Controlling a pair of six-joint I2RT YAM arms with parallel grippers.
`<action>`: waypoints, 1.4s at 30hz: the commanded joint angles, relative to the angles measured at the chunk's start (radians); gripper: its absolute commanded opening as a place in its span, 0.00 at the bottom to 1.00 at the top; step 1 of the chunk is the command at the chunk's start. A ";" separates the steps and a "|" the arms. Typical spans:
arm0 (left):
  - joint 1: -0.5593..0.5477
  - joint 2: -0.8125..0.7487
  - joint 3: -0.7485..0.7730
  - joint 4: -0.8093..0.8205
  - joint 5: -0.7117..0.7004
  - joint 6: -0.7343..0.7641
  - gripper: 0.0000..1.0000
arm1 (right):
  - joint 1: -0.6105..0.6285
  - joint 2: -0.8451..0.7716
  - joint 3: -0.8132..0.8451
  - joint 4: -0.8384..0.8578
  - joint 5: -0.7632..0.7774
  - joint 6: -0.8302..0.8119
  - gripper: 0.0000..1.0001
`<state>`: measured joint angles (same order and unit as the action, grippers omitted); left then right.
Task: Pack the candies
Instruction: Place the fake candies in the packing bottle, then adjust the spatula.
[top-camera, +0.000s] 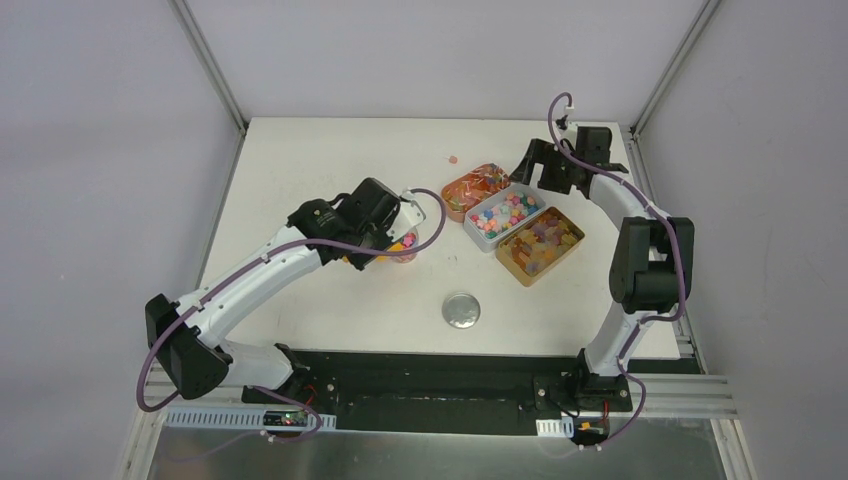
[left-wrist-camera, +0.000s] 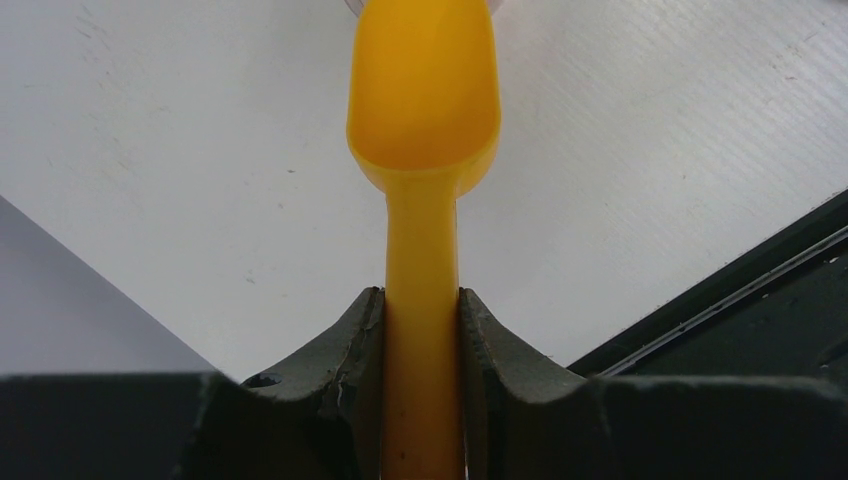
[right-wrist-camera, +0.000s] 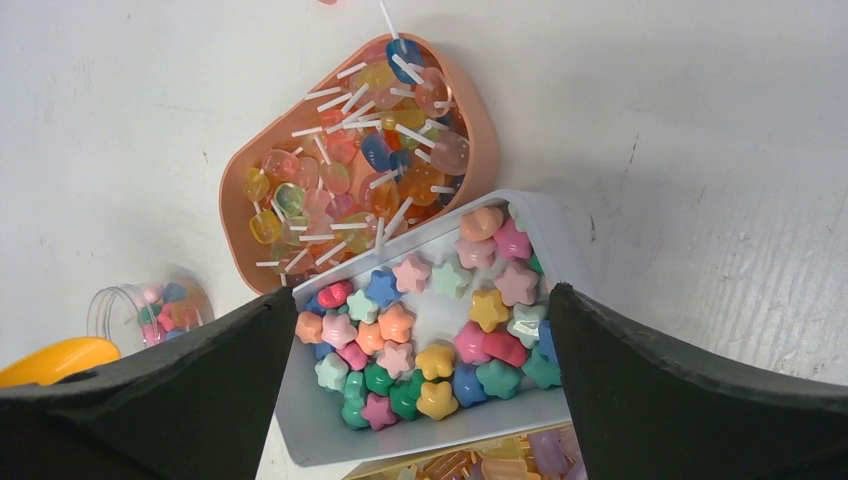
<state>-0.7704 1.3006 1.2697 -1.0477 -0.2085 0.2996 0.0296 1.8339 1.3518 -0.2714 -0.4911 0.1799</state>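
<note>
The candies lie in three trays. Lollipops (right-wrist-camera: 360, 150) fill the orange tray (top-camera: 458, 188). Coloured star candies (right-wrist-camera: 430, 330) sit in the grey tray (top-camera: 486, 240), and amber gummies (top-camera: 540, 245) are in the yellow tray (top-camera: 568, 248). More candies show inside a small clear jar (top-camera: 405, 247). My left gripper (left-wrist-camera: 422, 295) is shut on the handle of the orange scoop (left-wrist-camera: 424, 100). Its bowl looks empty and points at the jar. My right gripper (right-wrist-camera: 422, 295) hangs open above the star candies with nothing between its fingers.
A round silver lid (top-camera: 461, 310) lies on the white table near the front. One loose pink candy (top-camera: 453, 158) rests behind the orange tray. The jar (right-wrist-camera: 150, 310) and the scoop's tip (right-wrist-camera: 55, 360) appear at the left of the right wrist view.
</note>
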 joint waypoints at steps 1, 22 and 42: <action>0.008 -0.009 0.069 -0.015 -0.033 0.013 0.00 | -0.005 -0.075 0.002 0.029 0.021 -0.003 1.00; 0.007 0.115 0.213 0.339 0.113 -0.014 0.00 | -0.021 -0.061 0.060 -0.038 -0.024 0.027 0.88; -0.046 0.629 0.630 0.482 0.299 -0.077 0.00 | -0.011 -0.078 -0.074 0.251 -0.385 0.275 0.16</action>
<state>-0.8120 1.9175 1.8236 -0.6559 0.0387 0.2531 0.0086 1.7988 1.3025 -0.1577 -0.7586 0.3676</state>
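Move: The white box of star candies, where the left hand's scoop is headed, lies some 31 cm to the right of that hand, 16 cm ahead and 16 cm below. The packing bottle is just 7 cm ahead and 7 cm right of the left hand. From the box, the lollipop tray sits 7 cm left and 6 cm farther out, the gummy tray 9 cm right and 8 cm nearer. For the right hand the box is about 3 cm back, 3 cm left and 9 cm below. The yellow scoop, empty and still gripped, is carried by the left hand away from the bottle towards the star-candy box, about 21 cm right and 12 cm forward, rising first and then sinking again, while the wrist swings the fingers some 20 degrees rightward. Over the box's far side the right hand rises slightly, shuts its wide-open fingers and tilts them left towards the scoop bowl. ##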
